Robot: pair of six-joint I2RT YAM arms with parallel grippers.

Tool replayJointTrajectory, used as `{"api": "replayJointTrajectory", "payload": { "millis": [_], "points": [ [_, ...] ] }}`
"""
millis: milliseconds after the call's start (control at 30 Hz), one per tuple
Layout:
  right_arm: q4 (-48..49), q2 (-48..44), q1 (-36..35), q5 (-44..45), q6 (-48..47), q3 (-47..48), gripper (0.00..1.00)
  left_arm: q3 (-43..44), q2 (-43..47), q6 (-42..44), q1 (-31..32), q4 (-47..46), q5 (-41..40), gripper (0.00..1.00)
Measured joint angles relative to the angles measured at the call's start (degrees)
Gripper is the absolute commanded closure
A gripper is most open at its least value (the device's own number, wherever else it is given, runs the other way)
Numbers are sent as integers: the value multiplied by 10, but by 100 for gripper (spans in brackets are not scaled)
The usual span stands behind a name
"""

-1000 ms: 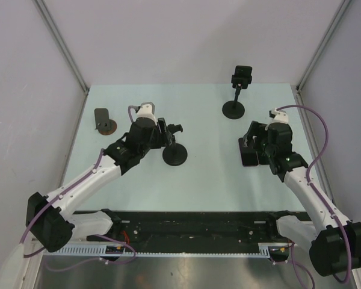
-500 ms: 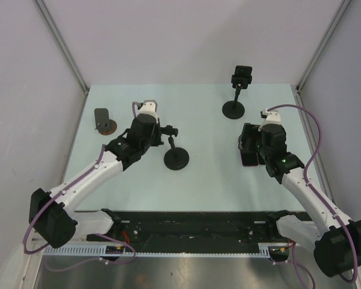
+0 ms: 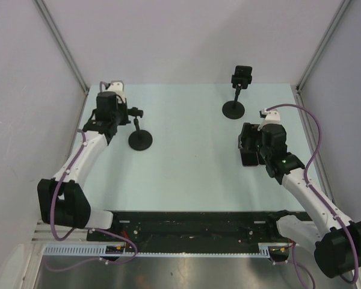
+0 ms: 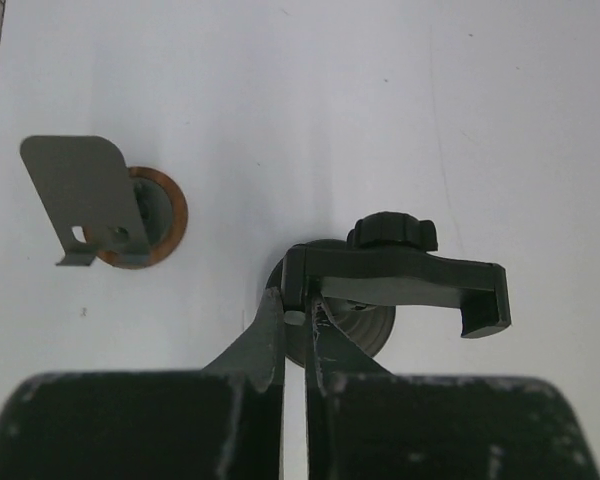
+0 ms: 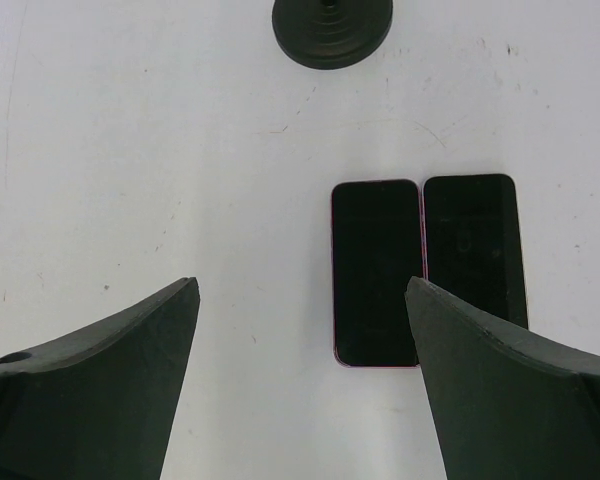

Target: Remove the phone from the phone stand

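Observation:
My left gripper (image 4: 298, 305) is shut on one end of the clamp bar of an empty black phone stand (image 4: 395, 275), whose round base (image 3: 140, 141) rests at the table's back left. My left gripper also shows in the top view (image 3: 127, 112). My right gripper (image 5: 300, 290) is open and empty, hovering over the table (image 3: 192, 174) just left of two dark phones lying flat side by side, one red-edged (image 5: 375, 270) and one black (image 5: 475, 250). A second black stand (image 3: 235, 108) at the back holds a dark phone-like block (image 3: 242, 74) in its clamp.
A small grey metal bracket stand on a brown disc (image 4: 110, 205) sits near the table's left edge, just left of the stand I hold. The second stand's base (image 5: 332, 28) lies ahead of my right gripper. Walls enclose the table on three sides.
My left arm has swung from the table's middle to the back left, carrying the empty stand with it. The right arm shifted slightly a second ago and is now still.

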State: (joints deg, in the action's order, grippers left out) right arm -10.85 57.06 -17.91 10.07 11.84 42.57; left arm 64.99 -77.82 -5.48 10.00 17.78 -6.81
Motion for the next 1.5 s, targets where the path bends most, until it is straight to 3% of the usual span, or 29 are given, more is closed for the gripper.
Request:
{"api": "replayJointTrajectory", "payload": {
  "millis": [567, 1100, 1167, 1333, 1400, 1500],
  "points": [
    [3, -5, 0, -2, -21, 0, 11, 104, -141, 66, -142, -68, 135, 99],
    [4, -5, 8, -5, -25, 0, 11, 135, -183, 89, -155, -82, 181, 99],
    [4, -5, 11, -5, -25, 0, 11, 139, -186, 91, -155, -82, 184, 94],
    [5, -5, 19, -13, -24, 0, 11, 142, -189, 95, -155, -83, 191, 57],
    [5, -5, 24, -20, -22, 0, 11, 144, -189, 95, -156, -86, 193, 49],
    [5, -5, 31, -27, -20, 0, 9, 145, -188, 94, -156, -87, 193, 26]
  ]
}}
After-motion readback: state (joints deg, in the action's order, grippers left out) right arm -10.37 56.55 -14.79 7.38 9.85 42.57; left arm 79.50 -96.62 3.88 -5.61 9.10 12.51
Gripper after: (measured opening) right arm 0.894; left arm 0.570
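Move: The left fingers are shut on the left end of the black phone stand's clamp, with its round base about 4 cm to the right and roughly 16 cm below, about level fore and aft. It is being brought beside the wooden-based phone stand, which stands about 8 cm ahead of the left hand, 14 cm to its left and some 11 cm lower. From the idle right hand that wooden-based stand lies roughly 18 cm ahead and 64 cm to the left, about 12 cm lower. Still gripping the clamp, the left hand draws the upright black stand about 10 cm forward and 7 cm to the left at an even height, quickly at first, then easing off once it is close to the right side of the wooden-based stand. There it edges a last centimetre or two forward and slightly back to the right with a slight clockwise turn, then stays in place while the fingers open to a little over half and let go of the clamp. ##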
